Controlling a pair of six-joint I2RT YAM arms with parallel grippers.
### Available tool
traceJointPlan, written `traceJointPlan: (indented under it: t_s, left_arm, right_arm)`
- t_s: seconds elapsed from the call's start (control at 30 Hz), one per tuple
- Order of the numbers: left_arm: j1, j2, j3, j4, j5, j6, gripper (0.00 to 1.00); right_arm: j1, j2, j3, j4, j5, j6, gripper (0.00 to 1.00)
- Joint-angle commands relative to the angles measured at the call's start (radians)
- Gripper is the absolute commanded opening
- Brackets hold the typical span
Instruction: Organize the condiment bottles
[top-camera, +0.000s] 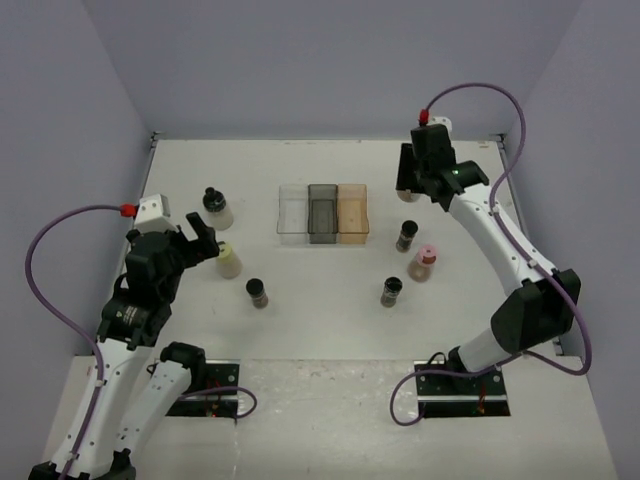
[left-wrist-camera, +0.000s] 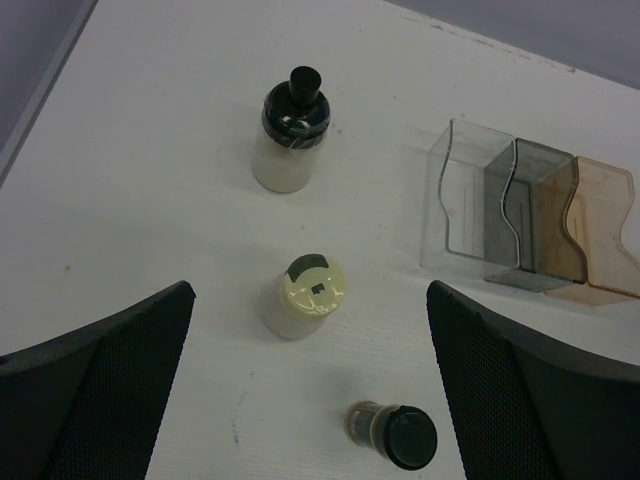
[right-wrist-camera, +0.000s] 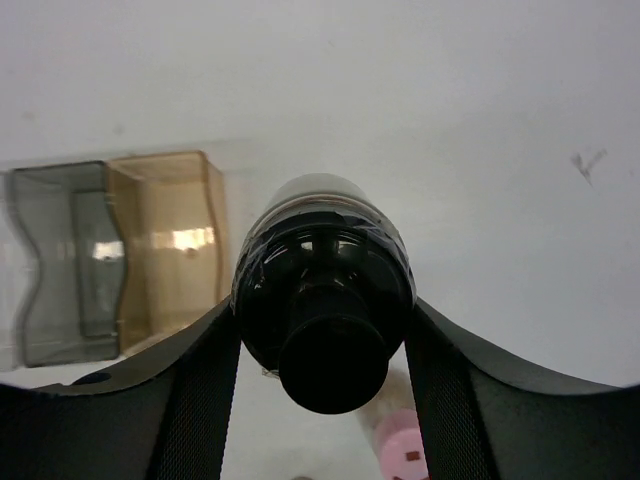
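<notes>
My right gripper (right-wrist-camera: 322, 365) is shut on a black-capped condiment bottle (right-wrist-camera: 322, 285), its fingers pressed against both sides of the cap. In the top view that gripper (top-camera: 414, 186) is right of the tray and covers the bottle. My left gripper (left-wrist-camera: 310, 400) stands open above the table. A yellow-green-capped bottle (left-wrist-camera: 308, 296) stands just ahead of it and a small dark black-capped bottle (left-wrist-camera: 395, 435) stands on the table below it, untouched. A pale black-capped bottle (left-wrist-camera: 290, 140) stands farther off. On the right are a pink-capped bottle (top-camera: 424, 262) and two dark bottles (top-camera: 406, 236), (top-camera: 391, 291).
The three-part tray (top-camera: 323, 212), clear, grey and tan, sits at the centre back with nothing visible in it. Its tan part (right-wrist-camera: 165, 250) lies just left of the held bottle. Walls close in the table on the left, back and right.
</notes>
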Motion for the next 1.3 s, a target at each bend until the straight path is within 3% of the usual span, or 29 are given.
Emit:
traceJointPlan:
  t_s: [0.0, 0.17, 0.33, 0.77, 1.27]
  left_arm:
    - [-0.006, 0.004, -0.003, 0.041, 0.007, 0.022, 1.0]
    - [-0.006, 0.006, -0.003, 0.041, 0.007, 0.022, 1.0]
    - [-0.007, 0.007, -0.003, 0.039, 0.006, 0.022, 1.0]
    - [-0.007, 0.004, -0.004, 0.039, 0.01, 0.022, 1.0]
    - [-0.007, 0.01, -0.004, 0.038, 0.006, 0.02, 1.0]
  right_arm:
    - [0.085, 0.022, 0.135, 0.051, 0.027, -0.09, 0.28]
    - [0.21, 0.176, 0.281, 0.07, -0.113, -0.163, 0.28]
    - [0.236, 0.32, 0.401, 0.024, -0.094, -0.161, 0.28]
    - [0.234, 0.398, 0.278, 0.097, -0.114, -0.156, 0.29]
    - [0.228, 0.515, 0.31, 0.162, -0.101, -0.175, 0.39]
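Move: With the black-capped bottle already in its grip, the right hand has the tray's orange compartment about 15 cm to its left, 4 cm ahead and some 17 cm below. The grey compartment adjoins that one, 8 cm farther left. The small dark shaker stands roughly 5 cm back and 2 cm left of the hand, the pink bottle 13 cm back and 2 cm right. From the left hand the orange compartment lies about 20 cm ahead, 31 cm right, 20 cm down. The right arm carries the upright black-capped bottle in a quick arc about 15 cm to the left and 5 cm forward, rising some 6 cm at first while the wrist turns about 25 degrees counter-clockwise. Once over the tray's orange compartment it sinks some 17 cm from the top of the arc, quickly and then more slowly, lowering the bottle in between the compartment's walls with the fingers keeping their hold. ##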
